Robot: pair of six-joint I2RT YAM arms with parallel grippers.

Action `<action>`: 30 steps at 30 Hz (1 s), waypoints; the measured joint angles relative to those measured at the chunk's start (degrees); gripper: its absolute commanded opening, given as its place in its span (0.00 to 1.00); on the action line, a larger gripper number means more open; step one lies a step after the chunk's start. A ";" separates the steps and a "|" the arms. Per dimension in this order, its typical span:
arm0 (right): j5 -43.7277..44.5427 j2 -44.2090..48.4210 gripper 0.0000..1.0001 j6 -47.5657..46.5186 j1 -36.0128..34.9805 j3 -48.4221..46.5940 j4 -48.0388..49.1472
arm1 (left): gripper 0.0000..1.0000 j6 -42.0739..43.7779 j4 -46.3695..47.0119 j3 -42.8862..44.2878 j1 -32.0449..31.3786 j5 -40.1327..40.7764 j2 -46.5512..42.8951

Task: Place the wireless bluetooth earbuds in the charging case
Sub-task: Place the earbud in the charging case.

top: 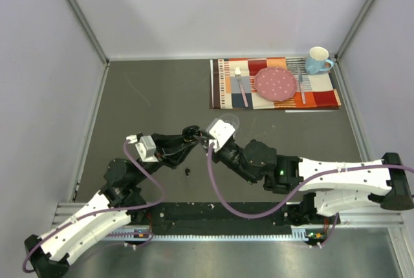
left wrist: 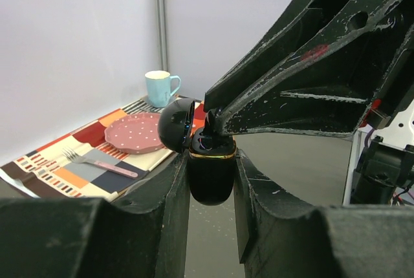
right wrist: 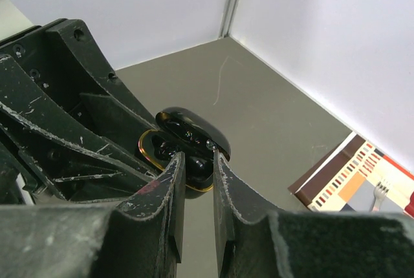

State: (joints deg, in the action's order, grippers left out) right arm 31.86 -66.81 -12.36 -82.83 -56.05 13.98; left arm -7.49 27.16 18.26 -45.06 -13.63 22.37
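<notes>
The charging case [left wrist: 210,178] is glossy black with a gold rim, and its lid [left wrist: 173,125] hangs open to the left. My left gripper [left wrist: 211,159] is shut on the case's body and holds it above the table. My right gripper [right wrist: 199,156] comes in from the right, its tips at the case's open cavity [right wrist: 155,152]. It is shut on a small black earbud [right wrist: 198,167] that sits at or in the cavity. In the top view the two grippers meet at the case [top: 191,135]. Another earbud [top: 187,172] lies on the table just in front of them.
A clear plastic cup [top: 228,123] shows right behind my right gripper. A striped placemat [top: 226,94] at the back right carries a pink dotted plate [top: 275,83], a fork, a knife and a light blue mug [top: 317,60]. White walls enclose the table.
</notes>
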 measured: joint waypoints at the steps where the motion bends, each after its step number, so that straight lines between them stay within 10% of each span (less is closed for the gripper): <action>1: -0.02 0.00 0.07 0.09 0.02 -0.02 -0.07 | 0.00 0.00 0.00 -0.04 0.00 0.02 -0.07; 6: -0.04 0.00 0.24 0.79 0.02 -0.35 -0.44 | 0.00 0.02 0.15 -0.15 0.00 0.04 -0.39; 8: 0.00 0.00 0.51 1.53 0.02 -0.72 -1.07 | 0.00 0.04 0.15 -0.17 -0.02 0.00 -0.39; 13: 0.55 0.00 0.78 5.25 -0.11 -3.21 -4.33 | 0.00 0.15 1.68 -0.17 0.07 1.25 -0.48; 30: 2.32 15.93 0.95 31.56 13.73 -4.83 -15.26 | 0.00 3.63 0.15 -0.17 0.07 4.81 -4.70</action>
State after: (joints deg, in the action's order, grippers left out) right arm 34.17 -50.87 19.20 -69.10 -60.88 -1.28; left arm -3.86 27.31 18.09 -44.99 -8.82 17.67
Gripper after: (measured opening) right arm 0.897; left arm 0.335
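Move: The right hand's closed fingers are already at the earbud in the open charging case, whose middle lies about 2 cm left of that hand, 1 cm ahead and 1 cm below. The glass stands roughly 10 cm to its right and 1 cm farther out; a loose earbud lies some 14 cm back and 5 cm left, both over 20 cm below. The left hand holds the case at its fingertips, about 1 cm right and 1 cm above its hand point. Right fingers open wide off the earbud and retreat some 14 cm right, up and forward; left lifts case. ##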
